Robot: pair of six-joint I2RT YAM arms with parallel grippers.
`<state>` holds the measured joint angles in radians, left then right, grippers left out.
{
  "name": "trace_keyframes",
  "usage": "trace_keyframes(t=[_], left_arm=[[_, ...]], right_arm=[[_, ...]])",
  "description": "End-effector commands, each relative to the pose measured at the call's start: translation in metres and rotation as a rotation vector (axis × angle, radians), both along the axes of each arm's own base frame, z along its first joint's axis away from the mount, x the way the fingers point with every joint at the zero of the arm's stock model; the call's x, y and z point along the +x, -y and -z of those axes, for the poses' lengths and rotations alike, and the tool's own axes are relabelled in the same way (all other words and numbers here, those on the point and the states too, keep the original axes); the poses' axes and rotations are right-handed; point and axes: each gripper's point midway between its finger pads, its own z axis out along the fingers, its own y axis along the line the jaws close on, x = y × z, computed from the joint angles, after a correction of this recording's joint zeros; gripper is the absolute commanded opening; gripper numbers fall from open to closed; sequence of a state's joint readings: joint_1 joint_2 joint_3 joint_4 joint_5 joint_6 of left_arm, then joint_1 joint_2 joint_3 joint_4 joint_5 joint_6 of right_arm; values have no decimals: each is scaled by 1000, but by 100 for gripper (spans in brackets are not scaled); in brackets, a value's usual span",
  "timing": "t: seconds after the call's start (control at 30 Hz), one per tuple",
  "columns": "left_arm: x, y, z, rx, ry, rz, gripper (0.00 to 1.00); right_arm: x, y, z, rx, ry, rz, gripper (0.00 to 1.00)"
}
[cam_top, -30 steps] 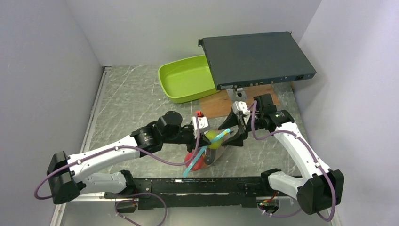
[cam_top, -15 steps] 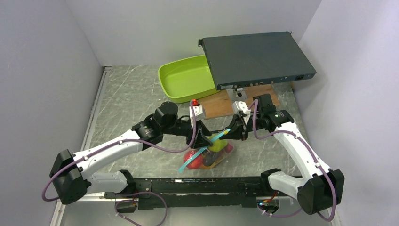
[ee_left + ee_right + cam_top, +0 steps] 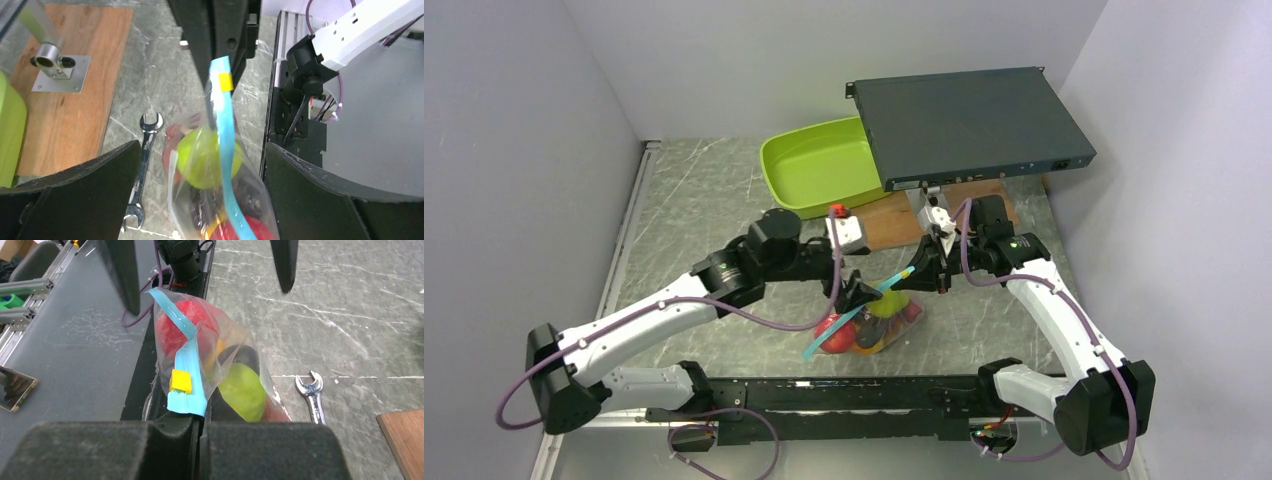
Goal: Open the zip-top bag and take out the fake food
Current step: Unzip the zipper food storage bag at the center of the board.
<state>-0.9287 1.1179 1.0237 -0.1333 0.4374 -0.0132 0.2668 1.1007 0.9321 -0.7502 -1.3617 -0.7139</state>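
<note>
The zip-top bag [image 3: 876, 318] is clear, with a blue zip strip [image 3: 184, 371] and a yellow slider [image 3: 180, 381]. My right gripper [image 3: 200, 427] is shut on the strip's end beside the slider, and the bag hangs down from it. Fake food shows through the plastic: a green pear [image 3: 243, 390], a red apple [image 3: 176, 329] and a dark piece. My left gripper [image 3: 201, 150] is open, its fingers [image 3: 75, 190] standing wide on either side of the bag without touching it. In the top view my left gripper [image 3: 856, 293] faces my right gripper [image 3: 918, 270] across the strip.
A steel wrench [image 3: 142, 165] lies on the table beside the bag. The lime-green tray [image 3: 796, 192] stands at the back. Next to it, a dark flat box [image 3: 969, 125] sits raised on a stand over a wooden board [image 3: 886, 225]. A black rail [image 3: 844, 395] runs along the near edge.
My right gripper has shut on the end of the zip strip. My left gripper has let go of the strip and opened wide. The bag stayed in nearly the same place.
</note>
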Motion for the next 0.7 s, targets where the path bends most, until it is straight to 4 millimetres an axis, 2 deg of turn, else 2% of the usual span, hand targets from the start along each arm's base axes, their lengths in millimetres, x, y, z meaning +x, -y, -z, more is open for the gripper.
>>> trace_keyframes(t=[0.0, 0.1, 0.17, 0.33, 0.37, 0.4, 0.43, 0.5, 0.67], left_arm=[[-2, 24, 2, 92, 110, 17, 100], [1, 34, 0, 120, 145, 6, 95], [10, 36, 5, 153, 157, -44, 89], [21, 37, 17, 221, 152, -91, 64], [22, 37, 18, 223, 151, -95, 54], [23, 38, 18, 219, 154, -98, 34], [23, 38, 17, 212, 157, -100, 20], [21, 37, 14, 198, 156, -94, 2], [11, 32, 14, 156, 126, -65, 0]], right_arm=[[4, -1, -14, 40, 51, -9, 0], [4, -1, -13, 37, 52, -8, 0], [4, -1, -13, 38, 54, -7, 0], [2, 0, -12, 34, 70, -8, 0], [2, 0, -12, 34, 74, -7, 0], [1, 0, -12, 34, 80, -10, 0], [1, 1, -11, 34, 85, -11, 0], [-2, 1, -10, 35, 106, -20, 0], [-4, 4, -3, 32, 126, -26, 0]])
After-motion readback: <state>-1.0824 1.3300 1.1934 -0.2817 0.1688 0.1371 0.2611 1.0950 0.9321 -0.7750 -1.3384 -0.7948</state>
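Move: The yellow zip slider stands on the strip end held up above the closed right fingertips, roughly 6 cm to the left gripper's right, 1 cm ahead and 3 cm lower. The green fruit in the bag hangs about 4 cm to the left gripper's right, level fore and aft, some 10 cm down; the red fruit lies about 5 cm back, 4 cm left and 11 cm below it. From the right hand point, the slider is about 2 cm straight up. Bring the open left gripper about 4 cm right and 4 cm down to the blue zip strip just beside the yellow slider, easing back slightly, then forward, and rolling it some 15 degrees so its left side rises. Shut the fingers from wide open to pinch the strip there, while the right gripper stays put and keeps its grip on the bag's zip end. ##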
